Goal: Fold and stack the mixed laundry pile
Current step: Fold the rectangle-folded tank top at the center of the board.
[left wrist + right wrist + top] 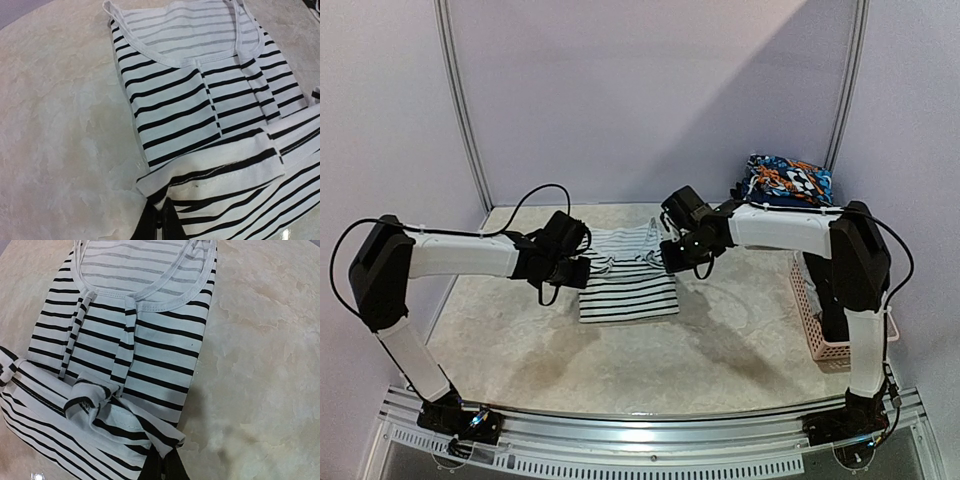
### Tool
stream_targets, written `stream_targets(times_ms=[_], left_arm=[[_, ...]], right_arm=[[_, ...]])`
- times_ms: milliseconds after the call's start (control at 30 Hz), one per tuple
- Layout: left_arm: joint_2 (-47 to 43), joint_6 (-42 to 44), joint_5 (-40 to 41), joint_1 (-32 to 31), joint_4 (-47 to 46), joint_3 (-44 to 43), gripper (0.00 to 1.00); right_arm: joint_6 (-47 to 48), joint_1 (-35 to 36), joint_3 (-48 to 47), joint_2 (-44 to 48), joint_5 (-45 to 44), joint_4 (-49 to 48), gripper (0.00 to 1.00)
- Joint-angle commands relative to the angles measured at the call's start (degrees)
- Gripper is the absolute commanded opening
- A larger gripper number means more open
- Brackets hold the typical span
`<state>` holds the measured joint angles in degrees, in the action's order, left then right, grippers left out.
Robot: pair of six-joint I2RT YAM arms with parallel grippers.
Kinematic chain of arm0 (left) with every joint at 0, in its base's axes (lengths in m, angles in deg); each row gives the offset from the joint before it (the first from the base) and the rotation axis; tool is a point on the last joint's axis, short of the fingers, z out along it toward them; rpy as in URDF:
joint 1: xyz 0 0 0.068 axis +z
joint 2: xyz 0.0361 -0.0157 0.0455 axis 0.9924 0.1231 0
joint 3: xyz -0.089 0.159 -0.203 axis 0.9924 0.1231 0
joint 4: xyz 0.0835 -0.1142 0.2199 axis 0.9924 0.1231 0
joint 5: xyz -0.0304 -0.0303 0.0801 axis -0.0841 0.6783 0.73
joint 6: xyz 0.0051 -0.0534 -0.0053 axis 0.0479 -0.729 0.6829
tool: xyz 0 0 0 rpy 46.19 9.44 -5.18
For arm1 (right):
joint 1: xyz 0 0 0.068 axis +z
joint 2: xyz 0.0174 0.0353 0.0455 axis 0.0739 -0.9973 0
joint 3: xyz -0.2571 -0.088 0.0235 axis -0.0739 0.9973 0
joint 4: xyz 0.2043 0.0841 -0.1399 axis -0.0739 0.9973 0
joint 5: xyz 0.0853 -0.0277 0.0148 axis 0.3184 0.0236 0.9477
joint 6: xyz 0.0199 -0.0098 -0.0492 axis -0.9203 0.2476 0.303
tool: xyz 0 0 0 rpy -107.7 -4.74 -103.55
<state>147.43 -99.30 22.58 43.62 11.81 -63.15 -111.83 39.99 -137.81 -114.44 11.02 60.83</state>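
Observation:
A black-and-white striped top (pixel 630 290) from the laundry lies flat at the middle of the table, neckline toward the far side. Its hem is lifted and doubled back over the body. My left gripper (pixel 582 272) is shut on the hem's left corner, and my right gripper (pixel 661 258) is shut on the right corner. In the left wrist view the black fingers (pixel 150 226) pinch the folded hem of the striped top (pixel 175 100). The right wrist view shows the right gripper (pixel 166 466) clamping a bunched corner of the top (pixel 145 340).
A pink lattice basket (pixel 817 325) stands at the table's right edge beside the right arm. A folded blue, orange and white patterned garment (pixel 788 182) sits at the back right corner. The beige marbled tabletop (pixel 520 340) spreads around the top.

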Motion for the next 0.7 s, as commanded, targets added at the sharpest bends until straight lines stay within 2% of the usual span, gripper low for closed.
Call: stream_targets(times_ms=[0,667], left_arm=[[2.06,0.95,1.22,1.88,-0.27,-1.40,0.00],[10.61,2.01,-1.44,5.19,-2.82,-5.06,0.00]], right_arm=[[0.99,-1.49,-2.80,-3.53,0.79,0.69,0.00],[1.28,-4.06,-9.06,-11.52,3.55,0.65,0.00]])
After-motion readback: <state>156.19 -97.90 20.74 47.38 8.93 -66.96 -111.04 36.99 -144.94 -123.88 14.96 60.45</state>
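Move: Each hand still pinches one corner of the tank top's lower flap, some 7 cm above the board. From the left hand the neckline's middle is about 9 cm ahead, 8 cm to the right and 7 cm down, and the bottom fold about 7 cm back and 8 cm right. From the right hand the neckline is about 8 cm ahead and 7 cm left, the bottom fold 8 cm back and 7 cm left, both 8 cm below; the clothes stack stands roughly 27 cm right and 13 cm ahead. Both hands keep their shut grip on the flap's corners and sink together while reaching forward, each going about 3.5 to 4 cm down and 3 cm out, over the shirt's body towards the neckline. They travel side by side with the flap stretched between them, fingers slanting down and forward, the wrists tipping only two or three degrees further down and the grips staying closed. ##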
